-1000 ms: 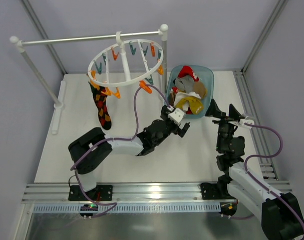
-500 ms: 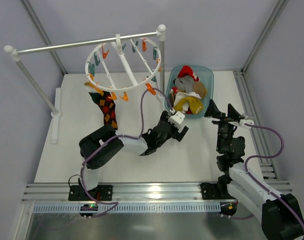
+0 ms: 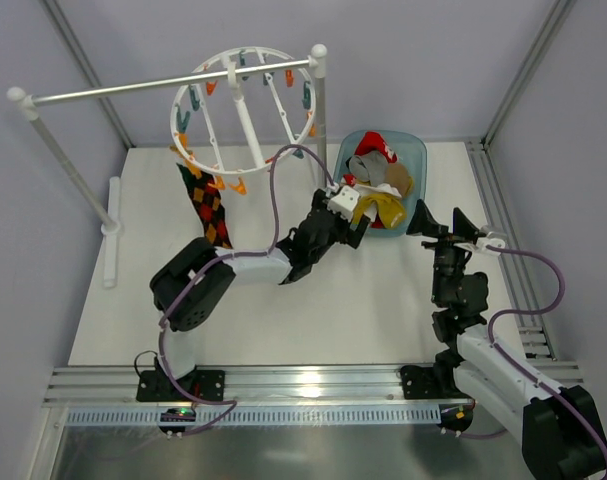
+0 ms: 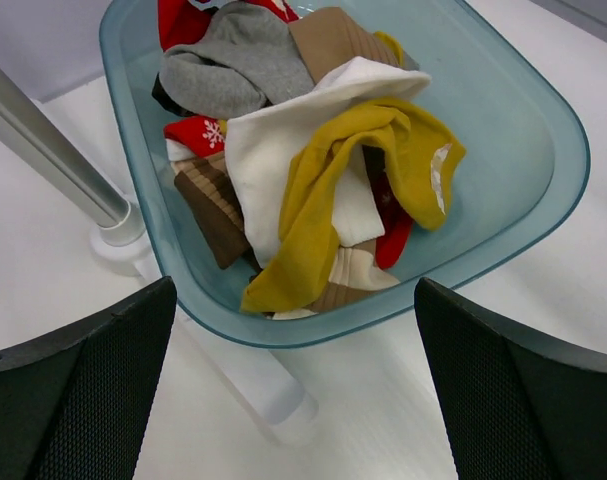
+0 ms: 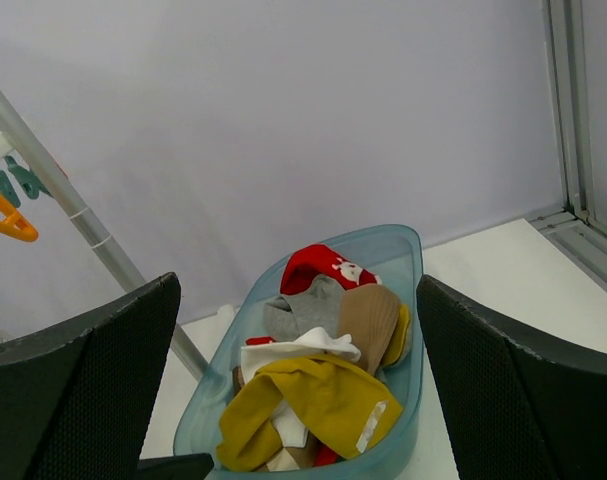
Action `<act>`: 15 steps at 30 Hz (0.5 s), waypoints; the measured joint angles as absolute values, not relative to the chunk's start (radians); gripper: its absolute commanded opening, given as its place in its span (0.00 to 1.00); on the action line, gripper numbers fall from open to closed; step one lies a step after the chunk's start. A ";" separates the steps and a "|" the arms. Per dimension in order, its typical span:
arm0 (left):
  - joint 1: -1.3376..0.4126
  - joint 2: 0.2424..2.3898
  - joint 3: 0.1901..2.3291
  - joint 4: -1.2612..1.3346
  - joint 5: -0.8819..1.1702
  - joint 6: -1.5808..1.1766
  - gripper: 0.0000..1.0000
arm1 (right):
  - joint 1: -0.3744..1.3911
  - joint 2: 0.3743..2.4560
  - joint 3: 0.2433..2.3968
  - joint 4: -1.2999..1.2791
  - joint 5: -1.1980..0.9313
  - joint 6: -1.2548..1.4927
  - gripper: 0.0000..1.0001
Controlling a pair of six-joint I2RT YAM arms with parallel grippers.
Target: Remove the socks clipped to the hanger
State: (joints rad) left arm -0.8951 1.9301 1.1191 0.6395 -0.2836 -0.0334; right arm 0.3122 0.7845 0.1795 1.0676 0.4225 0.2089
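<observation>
The white round hanger (image 3: 241, 110) hangs tilted from the rail, with orange and teal clips on its rim. One dark argyle sock (image 3: 209, 207) hangs clipped at its lower left. My left gripper (image 3: 357, 226) is open and empty at the near left rim of the teal basket (image 3: 417, 160). In the left wrist view my left gripper (image 4: 295, 335) frames the basket rim (image 4: 543, 90), which holds a yellow sock (image 4: 323, 200), a white sock (image 4: 273, 150) and a brown striped sock (image 4: 208, 195). My right gripper (image 3: 441, 222), seen too in its wrist view (image 5: 298, 300), is open and empty, to the right of the basket (image 5: 403, 250).
The straight rail stand (image 3: 133, 89) spans the back, and its right post (image 3: 320, 110) stands just left of the basket. The post's foot (image 4: 118, 235) touches the basket's side. Grey (image 4: 233, 65) and red (image 5: 323, 268) socks also lie in the basket.
My left gripper has moved down and back to the basket's rim. The hanger has tilted up, and the argyle sock still hangs in about the same place. The right arm has not moved.
</observation>
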 measured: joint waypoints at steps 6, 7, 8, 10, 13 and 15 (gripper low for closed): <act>-0.871 1.909 1.106 0.649 -0.279 -0.051 1.00 | 0.312 0.793 0.179 1.066 0.419 0.208 1.00; -0.868 1.901 1.080 0.669 -0.281 -0.061 0.99 | 0.312 0.793 0.179 1.066 0.419 0.208 1.00; -0.867 1.892 1.050 0.688 -0.290 -0.072 1.00 | 0.312 0.793 0.179 1.065 0.419 0.208 1.00; -0.867 1.880 0.981 0.739 -0.310 -0.096 1.00 | 0.312 0.793 0.179 1.066 0.419 0.208 1.00; -0.875 1.845 0.826 0.832 -0.361 -0.124 1.00 | 0.312 0.793 0.179 1.065 0.419 0.208 1.00; -0.888 1.812 0.712 0.893 -0.409 -0.129 1.00 | 0.312 0.793 0.179 1.065 0.419 0.208 1.00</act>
State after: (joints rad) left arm -0.8883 1.8118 0.7124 0.8928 -0.4091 -0.1287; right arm 0.3122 0.7925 0.1795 1.0653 0.4194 0.2081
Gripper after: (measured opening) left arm 0.995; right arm 0.996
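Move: From the empty left hand, the last clipped sock, the argyle one, hangs roughly 31 cm to the left and 6 cm back, its middle about level in height. The hanger's ring is some 20 cm left, 5 cm ahead and 22 cm up; the stand post's foot lies about 10 cm ahead, 5 cm left; the bin's middle, 12 cm ahead, 9 cm right. For the right hand, the argyle sock lies some 50 cm left, 2 cm ahead, 12 cm lower. Leftward, downward and back, gathering speed after easing forward and up by under a centimetre, the left hand swings away from the bin towards the hanging argyle sock: about 8 cm left, 5 cm down and 4 cm back. Its fingers stay wide open and empty while the wrist turns nearly 10 degrees counter-clockwise. ##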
